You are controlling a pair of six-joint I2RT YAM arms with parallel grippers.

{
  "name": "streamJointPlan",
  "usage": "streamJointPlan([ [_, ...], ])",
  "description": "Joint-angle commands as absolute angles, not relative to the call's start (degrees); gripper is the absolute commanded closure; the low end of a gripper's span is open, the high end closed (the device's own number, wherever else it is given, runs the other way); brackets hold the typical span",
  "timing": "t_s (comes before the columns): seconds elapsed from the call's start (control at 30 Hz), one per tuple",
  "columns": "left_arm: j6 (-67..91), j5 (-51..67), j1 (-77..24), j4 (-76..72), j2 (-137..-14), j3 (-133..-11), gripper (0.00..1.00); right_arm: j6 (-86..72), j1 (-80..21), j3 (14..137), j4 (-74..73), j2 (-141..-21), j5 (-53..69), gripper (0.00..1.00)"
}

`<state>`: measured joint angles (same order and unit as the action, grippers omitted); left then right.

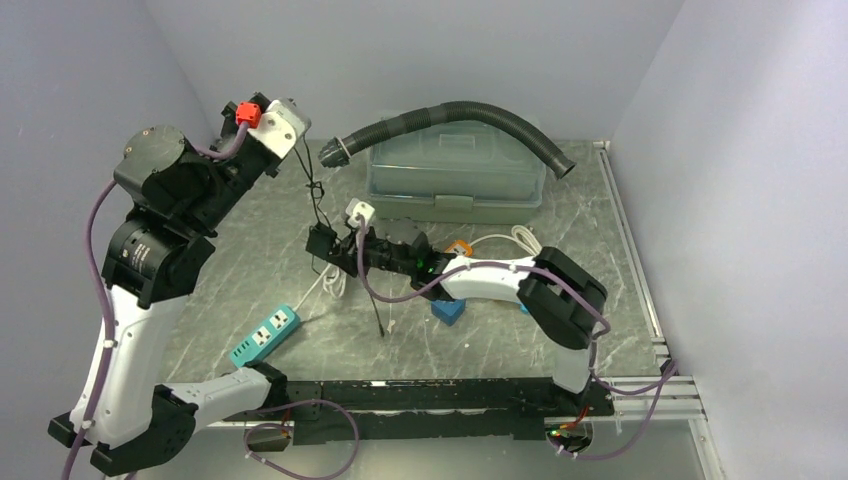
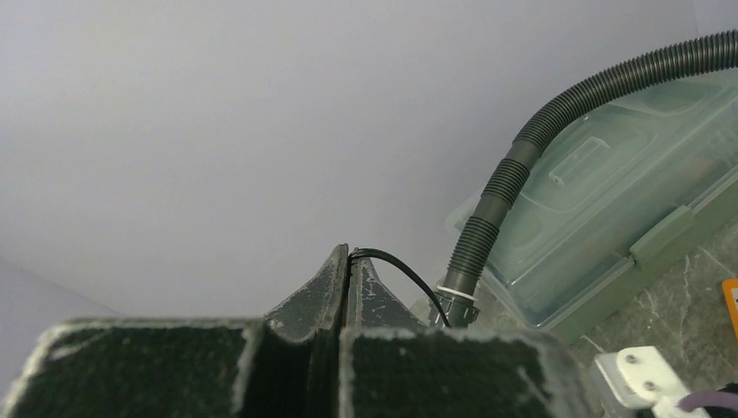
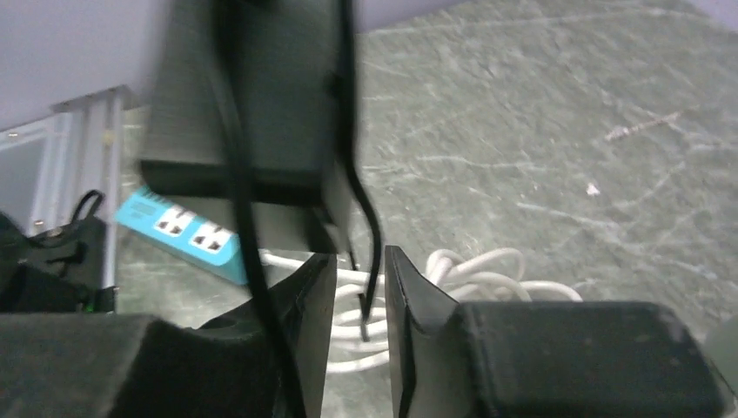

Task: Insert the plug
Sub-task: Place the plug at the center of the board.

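Observation:
The plug [image 1: 322, 242], a black block, hangs well above the table on its thin black cord [image 1: 314, 195]. My left gripper [image 1: 300, 158] is raised at the back left and is shut on that cord [image 2: 383, 258], which comes out at the fingertips [image 2: 351, 254]. My right gripper [image 1: 338, 258] sits right beside the plug. In the right wrist view the plug [image 3: 252, 96] looms blurred just past the gripper [image 3: 357, 261], whose jaws stand a narrow gap apart. A loose cord end [image 3: 372, 261] dangles in that gap. The teal power strip [image 1: 266, 335] [image 3: 187, 231] lies at the front left.
A clear lidded box [image 1: 455, 178] with a corrugated grey hose [image 1: 480, 112] over it stands at the back. A coiled white cable [image 3: 470, 274] lies under the right gripper. A blue block [image 1: 448, 311] and an orange item [image 1: 458, 246] lie by the right arm.

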<state>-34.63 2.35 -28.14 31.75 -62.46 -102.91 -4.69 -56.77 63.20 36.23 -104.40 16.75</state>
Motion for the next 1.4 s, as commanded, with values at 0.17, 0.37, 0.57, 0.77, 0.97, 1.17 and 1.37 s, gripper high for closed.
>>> streamJointPlan([
  [0.17, -33.75, 2.68, -27.92, 28.64, -60.51, -102.65, 1.0, -4.5, -57.48, 65.52, 37.35, -107.25, -1.97, 1.0],
  [0.37, -36.03, 2.42, -27.95, 27.71, -56.97, -95.45, 1.0, -1.46, -57.48, 57.29, 35.75, -96.29, -3.14, 0.73],
  [0.57, -35.42, 2.89, -27.95, 27.3, -56.14, -93.01, 1.0, -3.76, -57.48, 49.42, 33.73, -89.29, -4.06, 0.76],
  [0.77, -35.17, 2.91, -27.93, 27.38, -56.67, -93.52, 1.0, -6.43, -57.51, 48.36, 31.19, -88.92, -5.65, 1.0],
  [0.97, -35.24, 2.86, -27.95, 27.39, -56.51, -92.49, 1.0, -6.6, -58.11, 50.5, 26.96, -84.27, -6.83, 1.0],
  [1.17, -34.94, 3.28, -27.96, 26.88, -56.75, -90.82, 1.0, -7.61, -60.59, 52.26, 19.2, -77.24, -7.85, 1.0],
  [1.37, -33.74, 4.39, -27.95, 26.72, -57.42, -90.89, 1.0, -7.07, -64.79, 53.97, 13.68, -77.16, -9.06, 1.0],
])
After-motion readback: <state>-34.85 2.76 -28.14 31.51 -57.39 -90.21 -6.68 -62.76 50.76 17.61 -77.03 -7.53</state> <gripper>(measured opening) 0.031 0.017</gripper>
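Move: Hanging past the right fingertips, a strand of the black cable lies roughly 2 cm ahead and 3 cm below that hand. The black adapter dangles about 4 cm to the hand's left, neither ahead nor back, and 4 cm higher. Some 18 cm below are the white cable coil, 4 cm back and 1 cm left, and the teal power strip, 15 cm back and 15 cm left. From the left hand the strand is about 38 cm below, 4 cm right, straight ahead 0. Closing on the black cable, the right hand first dips forward and down about 4 cm each way, reopens its fingers a third, draws some 9 cm right while turning clockwise about 20 degrees, and shuts again near the cable's free end. It then lifts about 6 cm and draws back, pinching. The left hand, still gripping the cable up high, sinks about 6.5 cm. ##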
